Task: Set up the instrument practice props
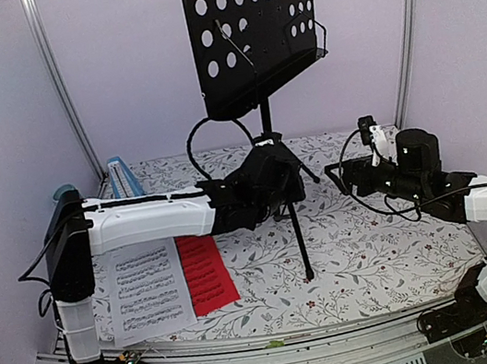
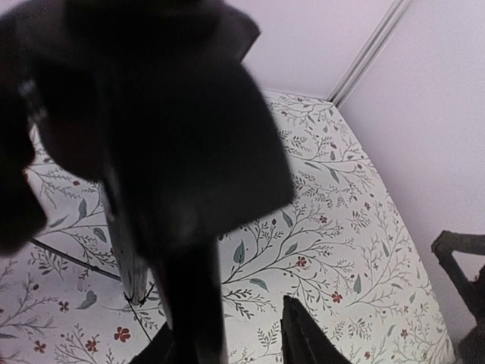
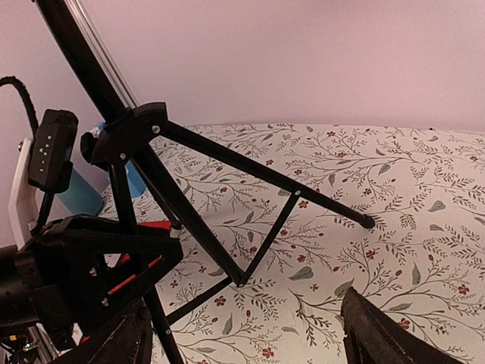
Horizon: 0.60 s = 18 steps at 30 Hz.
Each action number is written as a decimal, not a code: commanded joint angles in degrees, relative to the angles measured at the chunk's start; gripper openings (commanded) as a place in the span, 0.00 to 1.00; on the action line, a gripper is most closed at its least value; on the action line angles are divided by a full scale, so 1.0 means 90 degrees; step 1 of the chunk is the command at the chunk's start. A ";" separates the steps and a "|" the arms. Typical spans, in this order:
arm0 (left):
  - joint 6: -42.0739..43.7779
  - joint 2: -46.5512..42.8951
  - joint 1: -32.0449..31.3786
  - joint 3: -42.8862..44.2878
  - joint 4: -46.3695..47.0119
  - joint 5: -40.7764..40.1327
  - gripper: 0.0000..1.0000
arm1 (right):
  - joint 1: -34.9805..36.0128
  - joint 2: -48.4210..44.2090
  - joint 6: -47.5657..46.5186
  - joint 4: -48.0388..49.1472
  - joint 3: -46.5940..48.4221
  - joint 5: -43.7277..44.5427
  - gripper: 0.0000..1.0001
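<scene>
The black music stand (image 1: 256, 30) stands mid-table with its perforated desk raised and tripod legs (image 3: 258, 171) spread. My left gripper (image 1: 273, 182) is at the tripod hub. In the left wrist view the blurred dark pole (image 2: 189, 288) runs between its jaws (image 2: 227, 349), and a gap shows between the pole and the right finger (image 2: 303, 341), but it is closing. My right gripper (image 1: 344, 179) hangs open to the right of the stand, nothing between its fingers (image 3: 246, 341). The white sheet (image 1: 145, 292) and red sheet (image 1: 207, 272) lie flat front left. The blue metronome (image 1: 121, 176) stands at the back left.
A teal cup (image 1: 63, 192) stands in the back left corner beside the metronome. Pale walls and metal frame posts (image 1: 58, 82) close in the floral-covered table (image 1: 377, 253). The left arm stretches across above the sheets.
</scene>
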 commanded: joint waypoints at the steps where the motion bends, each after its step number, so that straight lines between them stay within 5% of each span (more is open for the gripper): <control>1: -0.0121 0.0422 -0.0052 0.0465 -0.0641 -0.0390 0.30 | -0.0022 -0.0102 0.0042 -0.0136 0.0100 0.0066 0.87; 5: -0.0015 0.0541 -0.0055 0.0592 -0.0746 -0.0504 0.18 | -0.0022 -0.0084 0.0015 -0.0155 0.0153 0.0090 0.88; 8: 0.0343 0.0540 -0.0055 0.0591 -0.0585 -0.0371 0.00 | -0.0019 -0.0074 -0.0004 -0.0165 0.0167 0.0104 0.88; 13: 0.1335 0.0409 -0.0033 0.0294 0.0007 0.0098 0.00 | -0.0040 -0.0074 -0.0047 -0.0175 0.0149 0.0222 0.88; 18: 0.2173 -0.0200 0.0268 -0.0677 0.1189 0.1476 0.00 | -0.0050 -0.0094 -0.0127 -0.0199 0.0194 0.0298 0.88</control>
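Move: The music stand's near leg already stands between the left gripper's half-open fingers, its grip spot about 1 cm farther out, 1 cm left and 1 cm below. The leg's hub is some 4 cm ahead of that hand, 3 cm left and 8 cm above; the red sheet lies about 25 cm left, 2 cm nearer and 20 cm down. From the right gripper the grip spot is roughly 14 cm left, 3 cm farther out and 4 cm lower. Close the left gripper around the music stand's near leg, just below the hub, while sinking it about 2 cm and easing it 1 cm forward. Once the fingers have shut on the leg, keep the pinch and draw the leg about 1.5 cm to the right, turning the hand slightly clockwise. ##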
